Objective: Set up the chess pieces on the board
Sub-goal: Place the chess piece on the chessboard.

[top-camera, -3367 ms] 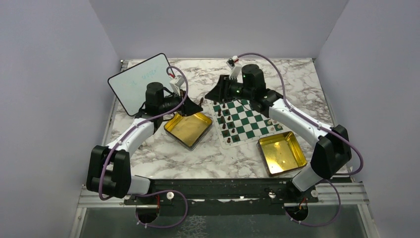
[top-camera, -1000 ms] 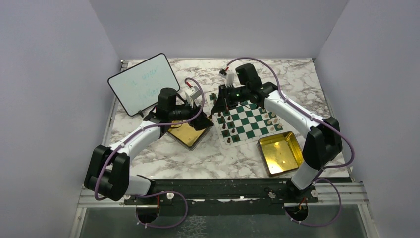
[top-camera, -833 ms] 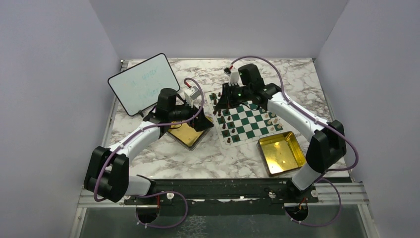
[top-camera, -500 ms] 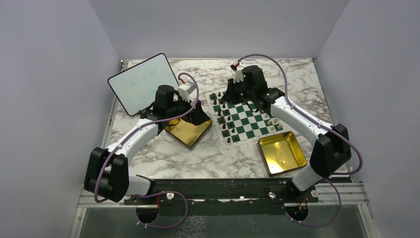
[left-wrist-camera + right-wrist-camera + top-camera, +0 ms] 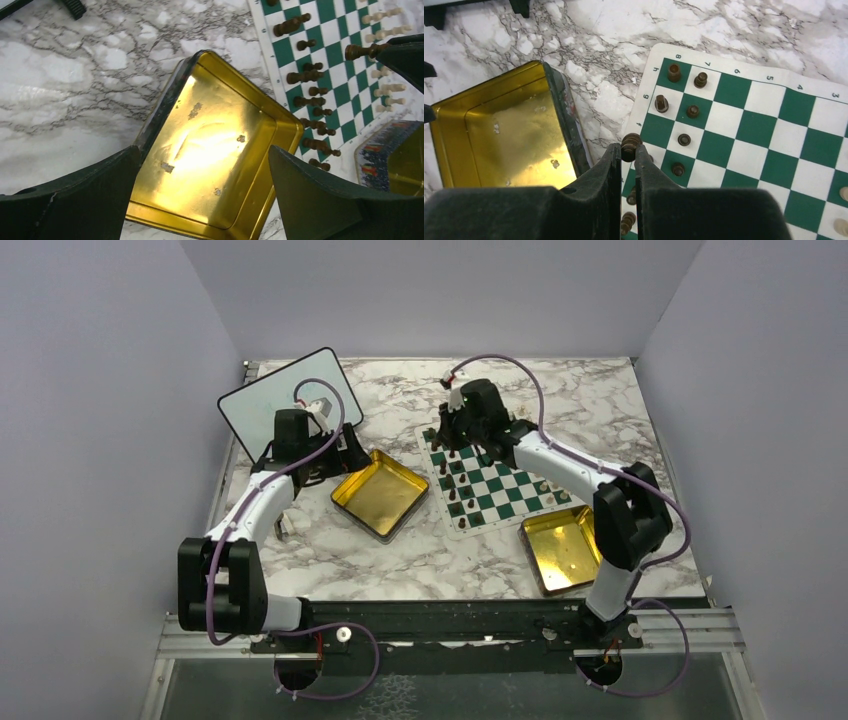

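The green and white board (image 5: 505, 485) lies right of centre. Dark brown chess pieces (image 5: 452, 480) stand in its left columns and cream ones (image 5: 548, 488) along its right edge. My right gripper (image 5: 626, 150) is shut on a dark brown piece (image 5: 630, 145), held above the board's left border beside the standing dark pieces (image 5: 674, 72). From above, that gripper (image 5: 452, 430) hangs over the board's far left corner. My left gripper (image 5: 203, 150) is wide open with nothing between its fingers, hovering above the left gold tin (image 5: 165, 100).
The left gold tin (image 5: 380, 497) lies between the arms, close to the board's left edge. A second gold tin (image 5: 568, 548) sits near the board's front right corner. A whiteboard (image 5: 262, 405) leans at the back left, just behind the left wrist.
My left gripper has opened and drawn back to the left, away from the board toward the whiteboard. My right gripper, now shut on the dark piece, has shifted a little left over the board's far left corner.
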Controlling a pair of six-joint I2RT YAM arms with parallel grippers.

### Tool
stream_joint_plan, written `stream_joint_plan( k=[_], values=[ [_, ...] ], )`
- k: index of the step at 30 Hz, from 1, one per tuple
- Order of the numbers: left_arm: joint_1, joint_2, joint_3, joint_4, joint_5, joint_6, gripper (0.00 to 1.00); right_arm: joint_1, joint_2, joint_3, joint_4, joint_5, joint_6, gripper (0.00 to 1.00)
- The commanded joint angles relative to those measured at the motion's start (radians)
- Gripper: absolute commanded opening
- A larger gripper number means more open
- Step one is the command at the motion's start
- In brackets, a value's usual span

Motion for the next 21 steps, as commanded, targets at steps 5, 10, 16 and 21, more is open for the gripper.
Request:
stream_joint_plan(
  k=[5, 10, 16, 21],
  values=[
    [0.021, -0.013, -0.01, -0.126, -0.249, -0.008, 0.99, 0.048, 0.131, 0.088, 0.062, 0.095, -0.078, 0.06],
    [0.025, -0.065, -0.026, -0.137, -0.323, -0.015, 0.99, 0.058, 0.178, 0.108, 0.043, 0.136, -0.101, 0.06],
    [0.026, -0.111, -0.056, -0.131, -0.342, -0.028, 0.99, 0.064, 0.2, 0.099, 0.046, 0.156, -0.11, 0.06],
    [0.028, -0.091, -0.063, -0.127, -0.31, -0.021, 0.99, 0.066, 0.212, 0.091, 0.051, 0.17, -0.109, 0.06]
  ],
)
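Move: The empty dark square f8, where the held dark chess piece is bound, lies about 2 cm ahead of the right hand, 1 cm left and some 15 cm below. The g8 piece stands roughly 3 cm farther out and 1 cm left of that square; the e8 piece, 3 cm nearer and 1 cm right. The f7 pawn is about 1 cm farther out and 3 cm right of it. From the left hand f8 lies some 6 cm ahead, 17 cm right and 13 cm below. The dark chess piece, still pinched in the right fingertips, is lowered about 6 cm towards f8, shifting some 2 cm left and nearly as much forward early on, while the wrist rolls about 10 degrees, left side down. The empty left hand stays wide open and clears off some 6 cm to its left, slightly back and down, turning about 15 degrees counter-clockwise. ##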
